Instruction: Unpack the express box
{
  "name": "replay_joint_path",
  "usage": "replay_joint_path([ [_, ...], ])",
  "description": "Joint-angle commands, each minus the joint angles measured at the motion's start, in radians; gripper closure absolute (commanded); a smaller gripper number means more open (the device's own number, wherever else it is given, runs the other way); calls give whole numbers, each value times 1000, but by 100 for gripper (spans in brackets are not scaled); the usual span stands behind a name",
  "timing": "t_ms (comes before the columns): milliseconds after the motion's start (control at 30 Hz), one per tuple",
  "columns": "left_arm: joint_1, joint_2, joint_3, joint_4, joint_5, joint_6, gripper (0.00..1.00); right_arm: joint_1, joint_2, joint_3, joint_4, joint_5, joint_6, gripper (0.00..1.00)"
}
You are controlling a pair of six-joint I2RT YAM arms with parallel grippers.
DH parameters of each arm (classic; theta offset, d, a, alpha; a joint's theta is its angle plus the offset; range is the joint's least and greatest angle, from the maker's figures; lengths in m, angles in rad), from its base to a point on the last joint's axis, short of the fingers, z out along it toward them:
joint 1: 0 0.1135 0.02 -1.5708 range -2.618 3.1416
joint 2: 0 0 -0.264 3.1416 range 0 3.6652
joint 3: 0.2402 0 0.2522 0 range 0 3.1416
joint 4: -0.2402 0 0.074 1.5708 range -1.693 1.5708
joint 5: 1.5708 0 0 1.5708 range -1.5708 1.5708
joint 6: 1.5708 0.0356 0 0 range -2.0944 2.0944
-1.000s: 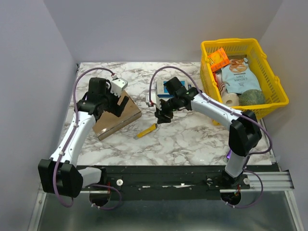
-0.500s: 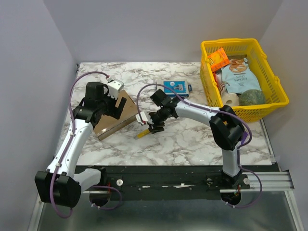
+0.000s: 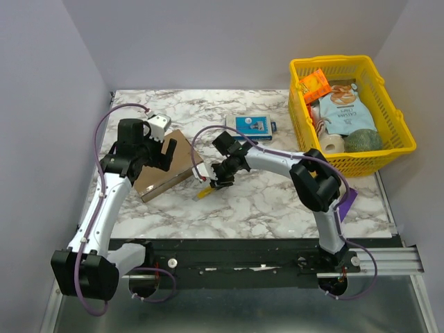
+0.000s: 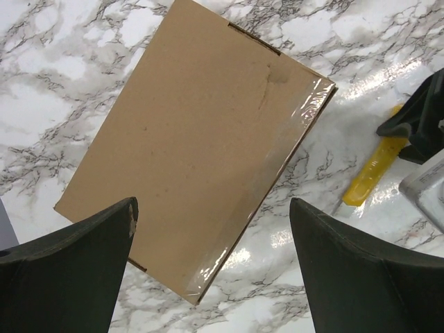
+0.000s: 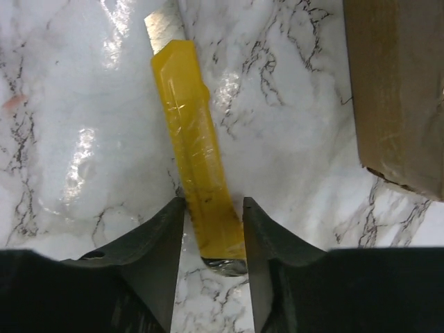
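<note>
The express box (image 3: 171,166) (image 4: 194,146) is a flat brown cardboard mailer lying closed on the marble table, with clear tape along one edge. My left gripper (image 3: 158,152) (image 4: 213,208) hovers above it, wide open and holding nothing. A yellow utility knife (image 3: 203,192) (image 5: 198,152) (image 4: 374,170) lies on the table just right of the box, its blade end pointing away from the wrist. My right gripper (image 3: 216,180) (image 5: 213,208) is down at the table, its two fingers closing in on both sides of the knife's handle end. One corner of the box (image 5: 395,90) shows beside the knife.
A small blue box (image 3: 252,126) with a white label lies behind the right arm. A yellow plastic basket (image 3: 402,135) with snack packets and rolls stands at the back right. A purple scrap (image 3: 347,198) lies by the right arm's elbow. Grey walls close the table in.
My right gripper has swung left and down from near the blue box onto the yellow knife and narrowed around its handle. The left gripper has drawn back slightly, still open over the box.
</note>
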Motion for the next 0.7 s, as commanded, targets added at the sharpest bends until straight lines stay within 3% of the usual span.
replay_joint_path([
  [0,7,-46,-21,0,35,-11,1,22,64,46,-30,61,-24,57],
  [33,7,-50,-23,0,36,-8,1,26,69,49,-33,79,-41,61],
  [67,9,-54,-23,3,39,-5,1,32,77,50,-56,91,-53,73],
  [167,16,-51,-14,16,53,-3,1,33,78,32,-82,142,-63,89],
  [267,18,-39,13,26,93,11,2,18,-5,1,-107,130,12,95],
  [433,15,-14,54,42,196,84,4,-43,-179,36,-278,-33,135,97],
  [600,-14,18,109,30,364,198,4,-111,-285,70,-443,-76,148,99],
  [633,-39,21,115,20,372,218,4,-120,-293,67,-443,-70,160,98],
  [667,-69,29,121,13,360,236,4,-131,-299,60,-432,-67,167,90],
])
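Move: The right hand is low over the butt end of the yellow knife, with that end between its half-open fingertips. The knife's middle lies about 4 cm to the left, 2 cm back and 2 cm below. The cardboard box is centred some 17 cm to the left and 6 cm ahead; the blue box is about 19 cm ahead and 10 cm to the right. For the left hand, the knife is roughly 16 cm to the right, 3 cm back and 19 cm below. At the knife's butt end the right fingers shut completely, edging about 1 cm forward as they do, then the closed hand comes away without the knife, rising about 10 cm and swinging 7 cm to the right, with a slight clockwise turn. Late on, the open left hand lifts and drifts right about 3 cm each, turning clockwise. ##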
